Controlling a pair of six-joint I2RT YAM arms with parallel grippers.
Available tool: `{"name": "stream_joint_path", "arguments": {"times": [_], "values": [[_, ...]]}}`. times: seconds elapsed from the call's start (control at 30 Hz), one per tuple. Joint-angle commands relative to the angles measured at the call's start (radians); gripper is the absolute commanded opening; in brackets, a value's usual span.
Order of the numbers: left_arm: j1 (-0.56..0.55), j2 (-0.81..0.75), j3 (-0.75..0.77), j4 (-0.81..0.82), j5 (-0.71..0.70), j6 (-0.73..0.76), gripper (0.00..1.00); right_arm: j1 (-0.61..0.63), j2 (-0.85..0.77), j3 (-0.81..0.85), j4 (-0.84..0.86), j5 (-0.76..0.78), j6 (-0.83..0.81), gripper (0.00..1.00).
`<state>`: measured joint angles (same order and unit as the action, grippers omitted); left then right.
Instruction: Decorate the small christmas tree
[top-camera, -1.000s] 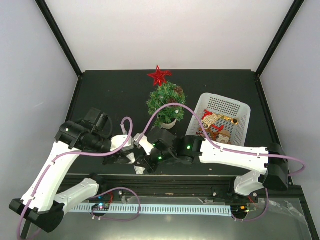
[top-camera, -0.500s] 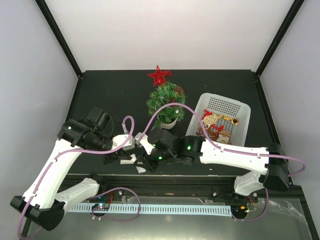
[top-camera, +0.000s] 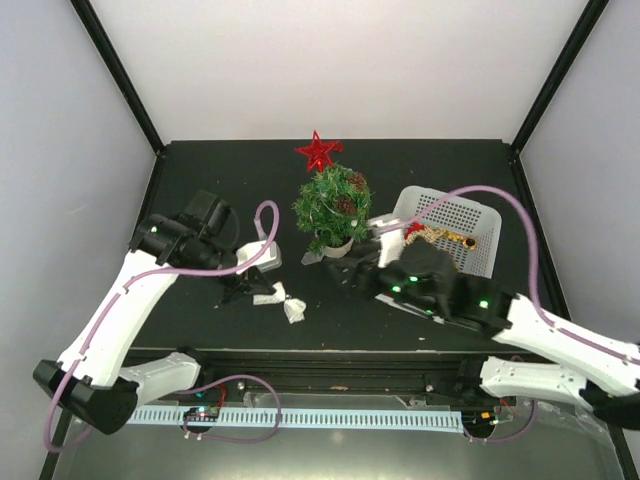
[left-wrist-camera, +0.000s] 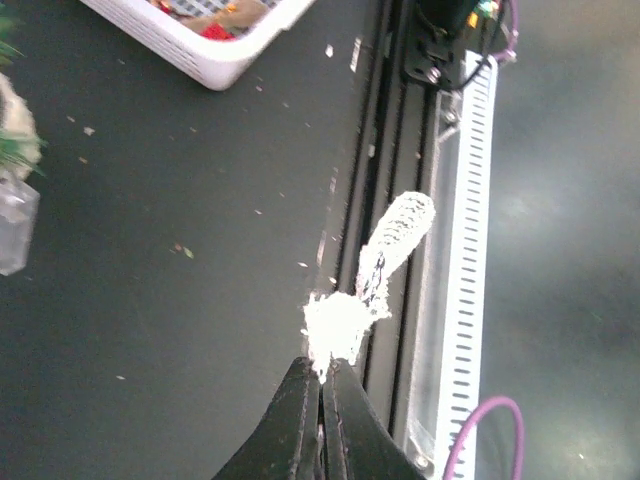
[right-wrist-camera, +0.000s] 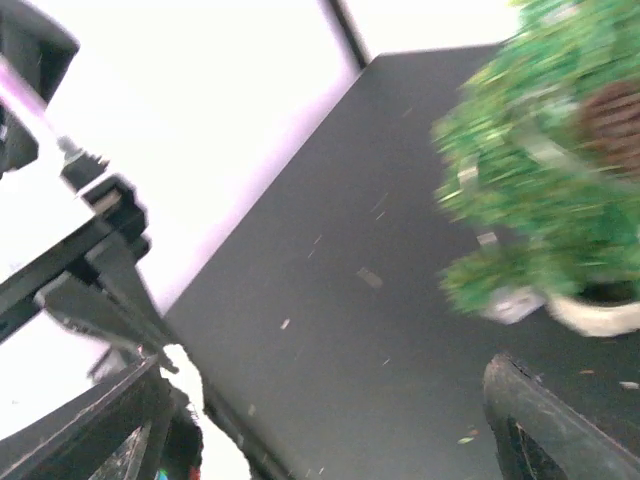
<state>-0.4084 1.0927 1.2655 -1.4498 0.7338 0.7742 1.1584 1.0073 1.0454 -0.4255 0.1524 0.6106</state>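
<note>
The small christmas tree (top-camera: 333, 203) stands in its cream pot (top-camera: 338, 246) at mid-table, with a red star (top-camera: 319, 151) on top and pine cones in its branches. My left gripper (top-camera: 247, 291) is shut on a white fluffy bow ornament (top-camera: 281, 302), left of and nearer than the tree. In the left wrist view the jaws (left-wrist-camera: 325, 372) pinch the white tuft (left-wrist-camera: 336, 325), and its mesh ribbon (left-wrist-camera: 401, 232) sticks out. My right gripper (top-camera: 350, 257) is open and empty just in front of the pot. Its view shows the tree (right-wrist-camera: 540, 185) and pot (right-wrist-camera: 600, 315), blurred.
A white basket (top-camera: 478, 216) holding several ornaments sits right of the tree; its corner shows in the left wrist view (left-wrist-camera: 215, 62). A clear ornament (top-camera: 313, 258) lies by the pot. The black rail (top-camera: 330, 360) runs along the table's near edge.
The right arm has swung back and right, away from the left gripper, and its jaws are open. The left gripper has kept the white bow and moved it farther from the near edge.
</note>
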Motion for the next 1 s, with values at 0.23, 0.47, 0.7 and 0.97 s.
{"name": "stream_joint_path", "arguments": {"times": [0.23, 0.47, 0.7, 0.97], "values": [[0.024, 0.241, 0.260, 0.310, 0.000, -0.143, 0.02, -0.127, -0.256, -0.119, -0.112, 0.257, 0.089, 0.86], [0.100, 0.441, 0.433, 0.453, 0.060, -0.175, 0.02, -0.151, -0.274, -0.131, -0.115, 0.276, 0.053, 0.86], [0.138, 0.679, 0.593, 0.335, 0.195, -0.101, 0.02, -0.208, -0.257, -0.145, -0.106, 0.254, 0.025, 0.87], [0.161, 0.716, 0.483, 0.323, 0.278, -0.012, 0.02, -0.286, -0.228, -0.202, -0.035, 0.157, 0.038, 0.88]]}}
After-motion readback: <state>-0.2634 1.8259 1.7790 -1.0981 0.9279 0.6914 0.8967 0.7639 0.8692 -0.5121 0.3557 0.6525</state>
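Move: Ahead and to the right of the left hand, which already grips the white bow, stands the christmas tree: about 25 cm forward, 14 cm right, its middle some 10 cm lower. The red star is roughly 29 cm forward, 11 cm right and slightly higher than that hand. From the empty right hand, the ornament basket lies some 17 cm forward, 24 cm right and 26 cm down, the tree about 20 cm straight ahead and 15 cm down. Swinging the pinched bow forward about 23 cm and slightly right to the tree's left front side, the left hand arcs up some 5 cm, then sinks back to its starting height, its fingers tipping about 10 degrees nearer level and staying shut. The right hand, wide open, travels about 12 cm right and a little forward towards the basket, turning clockwise. ##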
